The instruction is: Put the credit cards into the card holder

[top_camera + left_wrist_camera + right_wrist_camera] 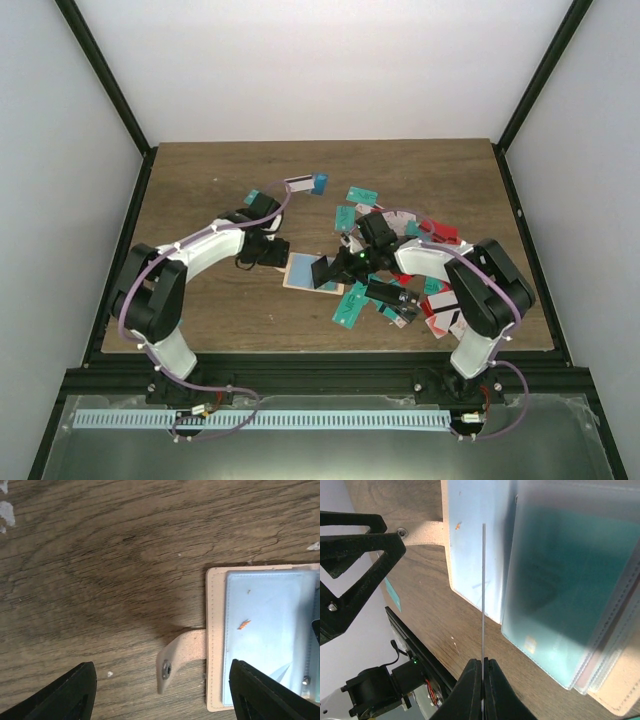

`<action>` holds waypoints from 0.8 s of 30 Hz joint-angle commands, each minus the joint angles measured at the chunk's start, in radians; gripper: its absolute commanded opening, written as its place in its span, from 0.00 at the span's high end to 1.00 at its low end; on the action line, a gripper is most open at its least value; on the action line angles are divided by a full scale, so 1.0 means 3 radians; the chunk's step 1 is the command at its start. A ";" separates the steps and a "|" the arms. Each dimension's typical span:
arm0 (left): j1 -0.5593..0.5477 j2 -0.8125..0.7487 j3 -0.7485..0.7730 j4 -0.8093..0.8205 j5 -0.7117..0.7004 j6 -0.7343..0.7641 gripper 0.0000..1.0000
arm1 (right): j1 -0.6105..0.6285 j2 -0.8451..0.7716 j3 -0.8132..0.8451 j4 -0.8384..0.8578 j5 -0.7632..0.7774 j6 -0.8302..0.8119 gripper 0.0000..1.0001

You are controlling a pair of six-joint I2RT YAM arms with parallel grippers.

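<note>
The card holder point(298, 272) lies open on the table, tan with clear sleeves. Its snap tab point(176, 652) curls up off the wood. My left gripper point(162, 700) stands open, one finger on either side of the tab, touching nothing; from above it point(276, 257) sits at the holder's left edge. My right gripper point(483, 667) is shut on a credit card point(483, 590) seen edge-on, held upright over the holder's light blue sleeve point(470, 540). A teal card point(570, 580) sits inside another sleeve. From above, the right gripper point(338, 269) is at the holder's right side.
Loose credit cards lie scattered around the right arm: teal ones point(362, 195) point(348, 305), red ones point(440, 232) and a white one with a dark stripe point(298, 184) at the back. The table's black frame point(120, 250) borders the wood.
</note>
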 commanded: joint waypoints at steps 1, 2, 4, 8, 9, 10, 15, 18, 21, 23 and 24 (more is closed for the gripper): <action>0.0012 0.0049 0.0026 -0.0027 -0.0100 0.0014 0.26 | 0.0020 0.0056 0.0151 -0.0049 0.0049 -0.0057 0.99; 0.0016 0.0063 0.0030 -0.0004 -0.0077 0.0025 0.26 | 0.0023 0.0054 0.0147 -0.0046 0.0055 -0.0053 0.99; 0.0018 0.0091 0.0030 0.0061 0.0053 0.0066 0.30 | 0.0023 0.0055 0.0138 -0.0035 0.0054 -0.0052 0.99; 0.0030 0.0235 -0.0003 0.0245 0.0341 0.0149 0.40 | 0.0022 0.0112 0.0143 0.0010 0.0012 -0.0050 0.99; 0.0029 0.0264 -0.0010 0.0286 0.0404 0.0168 0.43 | 0.0020 0.0118 0.0146 0.0018 0.0010 -0.0038 0.99; 0.0031 0.0290 -0.0016 0.0318 0.0442 0.0170 0.45 | 0.0024 0.0119 0.0145 0.0022 0.0007 -0.0026 0.99; 0.0034 0.0354 -0.0055 0.0382 0.0528 0.0184 0.57 | 0.0021 0.0122 0.0152 -0.0005 0.0030 0.0010 0.99; 0.0034 0.0342 -0.0114 0.0409 0.0551 0.0190 0.68 | 0.0021 0.0124 0.0134 -0.0008 0.0042 0.0019 0.99; 0.0028 0.0310 -0.0152 0.0432 0.0669 0.0200 0.81 | 0.0020 0.0134 0.0103 0.0006 0.0033 0.0016 0.99; 0.0026 0.0296 -0.0163 0.0434 0.0738 0.0180 0.85 | 0.0020 0.0139 0.0080 0.0014 0.0042 0.0022 0.99; 0.0025 0.0287 -0.0166 0.0429 0.0761 0.0169 0.86 | 0.0022 0.0143 0.0066 0.0021 0.0043 0.0027 0.99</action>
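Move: The card holder's strap lies about 3 cm right of the left hand, 1 cm back and 4 cm below; the holder's middle is some 11 cm right and 2 cm back. From the right hand, which already holds the black card, the holder's middle is about 5 cm left, level fore-and-aft and 6 cm down; teal cards lie 8 cm back and 4 cm right of that hand, at table height. The left hand sinks about 3 cm and goes 3 cm right, closing on the strap; the right keeps its card. ##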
